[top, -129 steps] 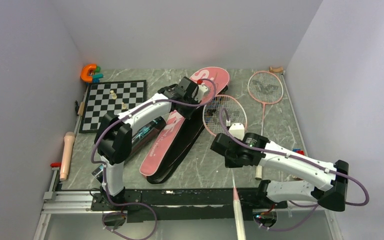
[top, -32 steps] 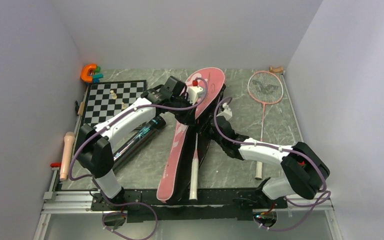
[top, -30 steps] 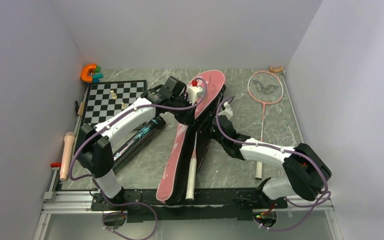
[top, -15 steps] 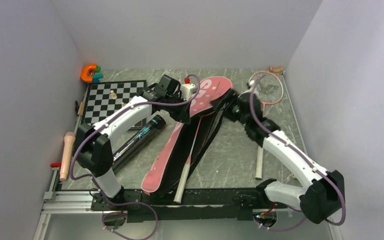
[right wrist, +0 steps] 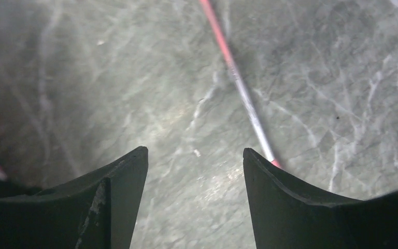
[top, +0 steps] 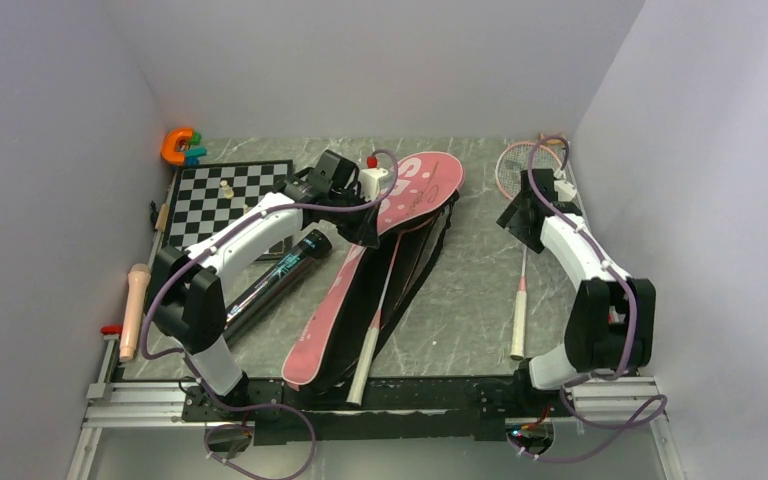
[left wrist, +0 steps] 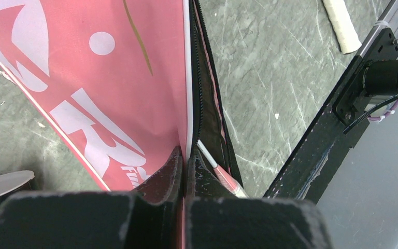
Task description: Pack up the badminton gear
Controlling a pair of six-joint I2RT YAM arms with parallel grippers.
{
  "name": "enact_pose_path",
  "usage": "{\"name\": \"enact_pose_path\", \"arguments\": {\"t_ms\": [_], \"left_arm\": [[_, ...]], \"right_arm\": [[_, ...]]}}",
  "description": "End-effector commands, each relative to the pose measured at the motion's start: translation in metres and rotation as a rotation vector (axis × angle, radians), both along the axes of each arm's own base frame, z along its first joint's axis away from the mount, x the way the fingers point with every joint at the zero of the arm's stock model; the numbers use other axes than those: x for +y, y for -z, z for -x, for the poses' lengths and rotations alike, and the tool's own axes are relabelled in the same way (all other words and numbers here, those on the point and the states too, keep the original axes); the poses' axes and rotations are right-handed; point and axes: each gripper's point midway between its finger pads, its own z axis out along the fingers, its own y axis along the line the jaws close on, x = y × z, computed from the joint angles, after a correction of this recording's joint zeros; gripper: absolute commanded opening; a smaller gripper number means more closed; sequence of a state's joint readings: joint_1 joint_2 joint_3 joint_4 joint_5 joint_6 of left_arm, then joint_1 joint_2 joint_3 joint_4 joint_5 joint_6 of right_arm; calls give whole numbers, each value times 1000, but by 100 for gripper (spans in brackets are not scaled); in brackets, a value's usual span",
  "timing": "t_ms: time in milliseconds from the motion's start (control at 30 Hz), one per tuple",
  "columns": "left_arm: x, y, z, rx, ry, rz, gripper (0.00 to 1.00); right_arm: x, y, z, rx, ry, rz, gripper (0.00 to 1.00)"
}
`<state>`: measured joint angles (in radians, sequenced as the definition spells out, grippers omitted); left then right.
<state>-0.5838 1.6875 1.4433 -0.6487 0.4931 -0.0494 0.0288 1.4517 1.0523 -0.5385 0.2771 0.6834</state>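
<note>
The large pink bag point(top: 385, 235) lies diagonally mid-table, its pink top flap lifted off the black lower half. My left gripper point(top: 368, 228) is shut on the flap's edge point(left wrist: 185, 129). One racket lies inside the bag; its white handle point(top: 365, 372) sticks out at the near end, and its shaft point(left wrist: 212, 163) shows in the left wrist view. The second pink racket point(top: 522, 250) lies at the right. My right gripper point(top: 518, 222) is open and empty just above that racket's shaft point(right wrist: 238, 85). The long black tube point(top: 278, 275) lies left of the bag. No shuttlecocks show.
A black-and-white chessboard point(top: 222, 205) with a few pieces lies at the back left, an orange U-shaped toy point(top: 176, 146) behind it. A beige handle-like object point(top: 134, 310) lies along the left edge. The black base rail point(top: 360, 395) runs along the near edge.
My right arm drew back from the bag and swung right, to over the second racket's shaft. The first racket went into the bag. My left gripper kept hold of the flap.
</note>
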Motion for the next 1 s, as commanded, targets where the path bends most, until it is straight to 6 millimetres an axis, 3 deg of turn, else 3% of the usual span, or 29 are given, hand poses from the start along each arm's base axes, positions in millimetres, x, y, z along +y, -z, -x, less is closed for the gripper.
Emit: {"name": "enact_pose_path", "arguments": {"t_ms": [0, 167, 300, 633, 967], "left_arm": [[-4, -28, -6, -63, -8, 75, 0], [-3, -29, -6, -65, -10, 78, 0], [-3, -30, -7, -61, -12, 80, 0], [-1, -27, -10, -52, -20, 77, 0], [3, -25, -13, -69, -30, 57, 0]], "right_arm": [[-32, 15, 0, 76, 44, 91, 70], [-59, 39, -8, 152, 83, 109, 69], [-65, 64, -13, 203, 86, 81, 67], [-51, 102, -12, 252, 42, 12, 45], [-6, 101, -15, 232, -61, 29, 8]]}}
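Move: The loose racket's shaft passes about 6 cm to the right of the right hand, level with it fore and aft and some 10 cm below. The open bag's middle is roughly 29 cm to that hand's left and 5 cm back, with the packed racket's handle about 29 cm left and 31 cm back. From the left hand, the loose racket's shaft lies some 37 cm right, 5 cm ahead and 16 cm down. The right fingers close on the loose racket's bare shaft just ahead of its handle and pinch it between their tips. The open hand first drops about 10 cm and slides 6 cm right, tipping some 15 degrees steeper; while closing low at the table, it draws back about 3 cm left towards the bag and slightly forward. The left hand stays put, still pinching the bag's edge. ##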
